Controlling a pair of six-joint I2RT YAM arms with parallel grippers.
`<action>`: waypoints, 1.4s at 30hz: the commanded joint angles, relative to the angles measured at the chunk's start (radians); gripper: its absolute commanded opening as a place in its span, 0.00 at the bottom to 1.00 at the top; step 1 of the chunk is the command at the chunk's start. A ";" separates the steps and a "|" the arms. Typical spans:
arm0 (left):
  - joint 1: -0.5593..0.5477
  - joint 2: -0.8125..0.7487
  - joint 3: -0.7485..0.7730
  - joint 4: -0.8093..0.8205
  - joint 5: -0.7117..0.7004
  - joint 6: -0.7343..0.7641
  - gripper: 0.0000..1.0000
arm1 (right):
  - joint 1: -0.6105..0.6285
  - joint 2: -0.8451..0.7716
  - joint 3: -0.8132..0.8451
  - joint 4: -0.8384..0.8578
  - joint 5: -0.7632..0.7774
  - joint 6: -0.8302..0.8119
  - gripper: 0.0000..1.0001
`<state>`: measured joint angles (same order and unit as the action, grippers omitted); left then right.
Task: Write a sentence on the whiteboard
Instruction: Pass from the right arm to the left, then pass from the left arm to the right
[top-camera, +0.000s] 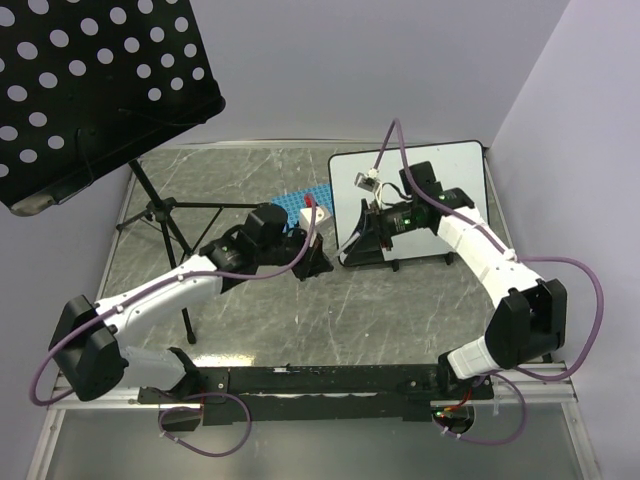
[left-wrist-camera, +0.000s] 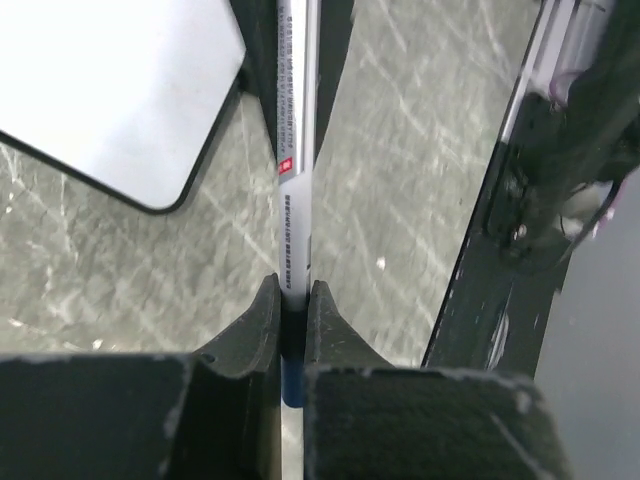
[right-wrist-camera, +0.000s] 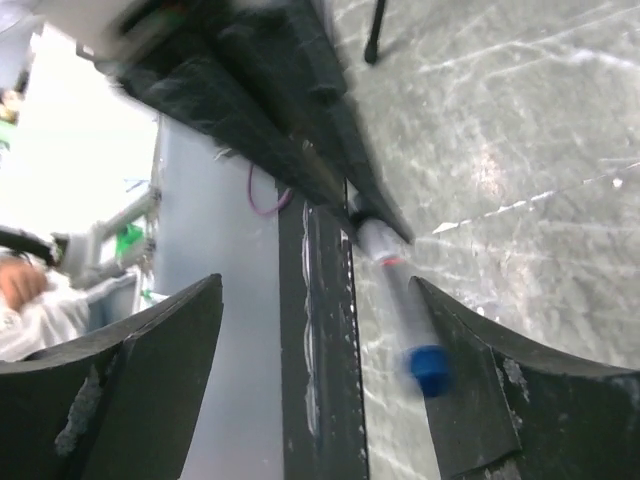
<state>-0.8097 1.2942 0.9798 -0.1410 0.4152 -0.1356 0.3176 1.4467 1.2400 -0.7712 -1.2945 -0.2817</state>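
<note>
The whiteboard (top-camera: 455, 165) stands at the back right, and one rounded corner of it (left-wrist-camera: 100, 80) shows in the left wrist view. Its visible face is plain white; the sentence shows in no view. My left gripper (top-camera: 318, 262) (left-wrist-camera: 292, 290) is shut on a white marker (left-wrist-camera: 296, 150) with a red band and a blue end. That marker (right-wrist-camera: 395, 290) runs between the spread fingers of my right gripper (right-wrist-camera: 318, 282), close to the right finger, but they do not clamp it. The right gripper (top-camera: 360, 240) hangs open in front of the board's left edge, facing the left gripper.
A black perforated music stand (top-camera: 90, 90) on a tripod (top-camera: 165, 215) fills the back left. A blue gridded rack (top-camera: 300, 198) lies behind the left gripper. The black base rail (top-camera: 330, 380) runs along the near edge. Walls close the back and right.
</note>
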 joint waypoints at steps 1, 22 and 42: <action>0.021 0.036 0.092 -0.163 0.123 0.125 0.01 | -0.005 0.044 0.147 -0.304 -0.049 -0.345 0.82; 0.061 0.082 0.105 -0.068 0.192 0.044 0.01 | 0.057 0.141 0.168 -0.231 -0.037 -0.211 0.68; 0.073 0.094 0.076 0.001 0.158 -0.041 0.01 | 0.058 0.127 0.133 -0.102 -0.034 -0.083 0.01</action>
<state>-0.7494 1.3777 1.0637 -0.2028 0.6106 -0.1566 0.3611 1.5887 1.3758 -0.8825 -1.2629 -0.3885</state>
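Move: The marker, its cap end already pinched by the left fingers, sticks out towards the right hand: its middle is about 3 cm to the right hand's left and 1 cm below, level fore and aft. The whiteboard lies roughly 17 cm right, 13 cm ahead and 20 cm below; the blue rack 12 cm left, 12 cm ahead, equally low. From the left hand, the marker's middle is 3 cm ahead, 3 cm right. The right hand eases about 2 cm left and forward, closing on the marker the left fingers keep holding. ##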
